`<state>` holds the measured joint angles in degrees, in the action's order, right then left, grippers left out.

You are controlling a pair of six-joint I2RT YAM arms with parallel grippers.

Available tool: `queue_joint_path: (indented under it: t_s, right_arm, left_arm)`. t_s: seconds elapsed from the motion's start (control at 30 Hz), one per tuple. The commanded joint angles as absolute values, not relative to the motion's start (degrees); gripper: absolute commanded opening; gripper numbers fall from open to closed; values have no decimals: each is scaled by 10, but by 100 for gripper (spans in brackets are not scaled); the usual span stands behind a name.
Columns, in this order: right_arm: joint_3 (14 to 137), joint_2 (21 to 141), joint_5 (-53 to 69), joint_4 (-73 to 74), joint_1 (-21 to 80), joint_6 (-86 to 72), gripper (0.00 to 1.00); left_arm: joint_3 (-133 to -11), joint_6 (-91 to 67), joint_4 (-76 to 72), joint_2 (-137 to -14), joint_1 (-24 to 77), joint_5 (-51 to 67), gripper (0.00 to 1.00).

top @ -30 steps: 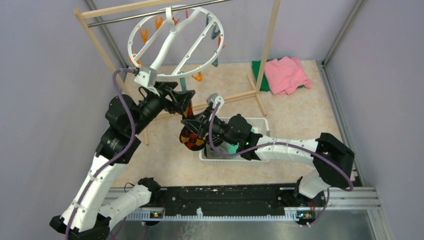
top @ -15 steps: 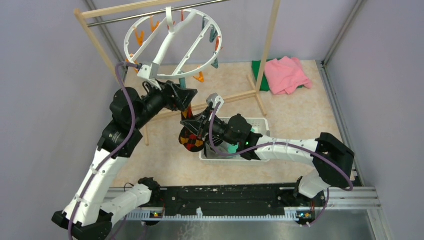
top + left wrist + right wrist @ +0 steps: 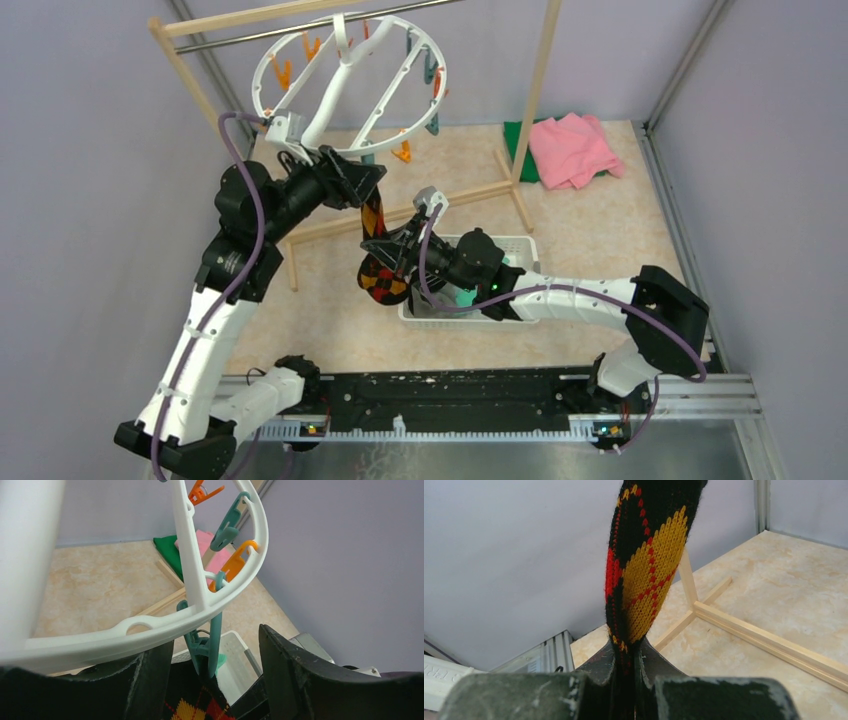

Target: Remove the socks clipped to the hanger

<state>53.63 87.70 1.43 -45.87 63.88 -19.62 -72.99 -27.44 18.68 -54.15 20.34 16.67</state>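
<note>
The white ring hanger [image 3: 345, 85] hangs from the rack's metal rod. A red-black-orange argyle sock [image 3: 373, 218] hangs from a teal clip [image 3: 216, 630] on the hanger's lower rim [image 3: 150, 630]. My left gripper [image 3: 362, 186] is just under that rim. In the left wrist view it [image 3: 211, 650] is open, with a jaw on each side of the clip and the sock top [image 3: 200, 707]. My right gripper [image 3: 388, 262] is shut on the sock lower down. The right wrist view shows the sock [image 3: 644, 580] rising taut out of its shut jaws [image 3: 626, 655].
A white slotted basket [image 3: 515, 245] with a teal item [image 3: 465, 297] inside lies under the right arm. Pink cloth [image 3: 572, 148] and green cloth [image 3: 518, 140] lie at the back right. The wooden rack's post [image 3: 535, 90] and floor bar [image 3: 764, 640] stand close by. Orange clips [image 3: 402, 152] dangle from the ring.
My left arm has barely moved, and the ring hangs much as before. The argyle sock now shows stretched between the clip and my right gripper, which has not moved.
</note>
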Motion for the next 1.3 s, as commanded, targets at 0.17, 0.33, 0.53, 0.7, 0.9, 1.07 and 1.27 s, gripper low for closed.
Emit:
queue_joint_path:
  t_s: [0.17,0.33,0.53,0.7,0.9,1.07,1.27]
  right_arm:
    - [533,863,25,-493,638,-204,0]
    - [534,865,28,-495,638,-207,0]
    - [532,866,44,-494,639,-218,0]
    - [528,868,48,-497,638,-228,0]
    - [530,873,52,-496,638,-232,0]
    - [529,874,55,-493,638,-235,0]
    - [509,845,31,-479,638,-224,0]
  left_arm:
    - [-724,-289,112,-551,198,216,62]
    - [-719,-280,98,-551,198,210,59]
    - [-707,-268,75,-543,198,205,56]
    - [-700,-264,62,-538,198,207,49]
    - [-705,-259,59,-538,198,195,22]
    - [-707,-266,63,-537,197,182,6]
    - [-704,-259,62,-537,198,179,2]
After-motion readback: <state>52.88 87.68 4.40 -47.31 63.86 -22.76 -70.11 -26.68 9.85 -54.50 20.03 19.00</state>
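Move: The teal clip that still holds the argyle sock's cuff stands between the left hand's open fingers, about 1 cm ahead and 1 cm right of the hand point, at its height. The hanger's near rim crosses some 4 cm above and 2 cm ahead; an orange clip hangs about 4 cm ahead and 5 cm right. From the right hand, pinching the sock's middle, the teal clip is about 7 cm ahead and 12 cm up; the basket's middle lies some 15 cm right, 5 ahead and 27 below. The left fingers close on the teal clip and end pinching it nearly shut, after the hand has edged about 1 cm right; during the squeeze it rises about 1 cm, fingertips tipping up some 5 degrees. The right hand keeps its pinch on the sock and eases about 1 cm back, away from the clip. ##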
